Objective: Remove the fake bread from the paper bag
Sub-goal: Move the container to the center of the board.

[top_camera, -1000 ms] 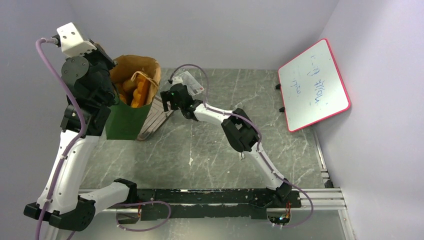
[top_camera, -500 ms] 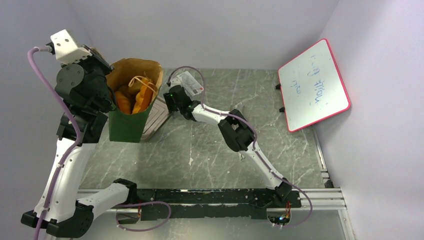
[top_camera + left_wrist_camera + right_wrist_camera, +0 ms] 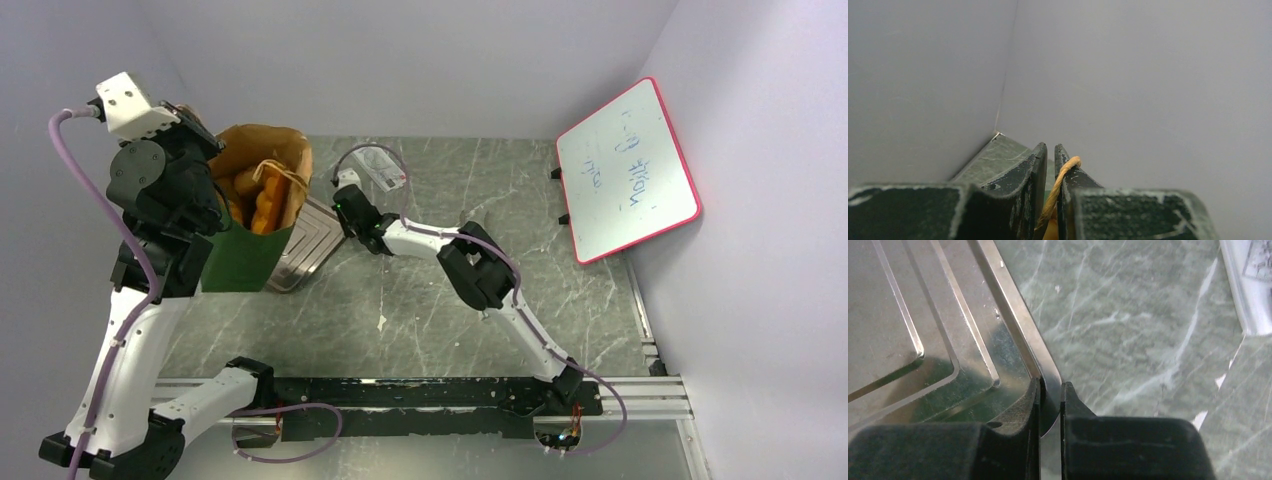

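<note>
The dark green paper bag [image 3: 243,258] hangs tilted at the far left, its brown mouth open toward me. Orange fake bread [image 3: 266,205] pieces show inside it. My left gripper [image 3: 1050,150] is shut on the bag's tan rope handle [image 3: 1064,181]; in the top view the left gripper [image 3: 200,140] sits at the bag's left rim, mostly hidden by the wrist. My right gripper [image 3: 1050,387] is shut on the corner rim of the metal tray [image 3: 923,315]. In the top view the right gripper [image 3: 340,207] meets the tray [image 3: 310,240] just right of the bag.
A red-framed whiteboard [image 3: 625,170] leans against the right wall. A small white card [image 3: 378,165] lies on the marble table behind the right wrist. Grey walls close in on the left and behind the bag.
The right gripper has closed on the tray's rim. The left arm has carried the bag slightly to the left, uncovering more of the tray.
</note>
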### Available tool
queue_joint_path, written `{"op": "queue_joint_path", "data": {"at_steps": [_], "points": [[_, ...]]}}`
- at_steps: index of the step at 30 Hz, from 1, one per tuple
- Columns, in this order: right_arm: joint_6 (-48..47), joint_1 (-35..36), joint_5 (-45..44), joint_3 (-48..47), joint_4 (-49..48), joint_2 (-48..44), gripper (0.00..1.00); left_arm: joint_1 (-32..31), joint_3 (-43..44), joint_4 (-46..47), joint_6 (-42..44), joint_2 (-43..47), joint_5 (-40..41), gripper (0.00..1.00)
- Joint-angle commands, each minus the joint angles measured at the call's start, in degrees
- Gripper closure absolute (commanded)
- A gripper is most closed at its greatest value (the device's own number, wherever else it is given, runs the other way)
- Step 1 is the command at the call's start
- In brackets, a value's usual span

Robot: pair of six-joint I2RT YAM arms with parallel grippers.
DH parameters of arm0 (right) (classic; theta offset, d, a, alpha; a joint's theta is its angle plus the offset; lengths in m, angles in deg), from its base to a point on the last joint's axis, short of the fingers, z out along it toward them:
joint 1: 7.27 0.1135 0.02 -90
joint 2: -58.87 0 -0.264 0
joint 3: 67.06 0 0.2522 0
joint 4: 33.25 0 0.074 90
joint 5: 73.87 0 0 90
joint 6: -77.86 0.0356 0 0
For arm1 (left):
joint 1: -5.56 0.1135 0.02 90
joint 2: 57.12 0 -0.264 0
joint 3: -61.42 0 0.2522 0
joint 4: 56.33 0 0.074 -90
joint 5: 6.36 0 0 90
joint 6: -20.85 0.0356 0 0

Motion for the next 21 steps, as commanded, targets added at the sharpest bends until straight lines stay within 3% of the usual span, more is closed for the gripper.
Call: {"op": "queue_joint_path", "data": {"at_steps": [1, 12, 21], "points": [[2.63, 1.96, -0.83, 8.87, 14.26, -0.47, 1.00, 0.39, -0.58, 2.73, -1.67, 1.51, 0.30, 0.93], [22.09, 7.30, -9.86, 38.09, 14.26, -17.42, 1.00, 0.46, -4.74, 1.20, -5.25, 1.52, -2.11, 0.93], [58.08, 12.18, -13.90, 61.28, 21.68, -32.98, 1.00, 0.46, -7.61, -0.37, -9.64, 1.39, -6.38, 0.93]]}}
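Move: The right fingers are already shut on the near-right corner rim of the container, the metal tray, whose middle lies about 16 cm to their left and 4 cm farther out. The table's middle, where it is bound, is roughly 15 cm to the right and 7 cm back. The paper bag hangs about 12 cm left, 5 cm farther and some 25 cm up; the clear packet lies 17 cm ahead and 8 cm right. From the left hand, the table's middle is 34 cm right, 7 cm ahead and 50 cm down. Keeping its pinch on the rim, the right hand gathers speed and drags the container along the table back towards the robot and to the right, about 20 cm in all and more back than right, turning some 25 degrees clockwise as the fingers tip farther down. Meanwhile the left hand keeps hold of the paper bag by its rim and twine handle and lowers it about 5 cm, easing a little forward and to the right. ##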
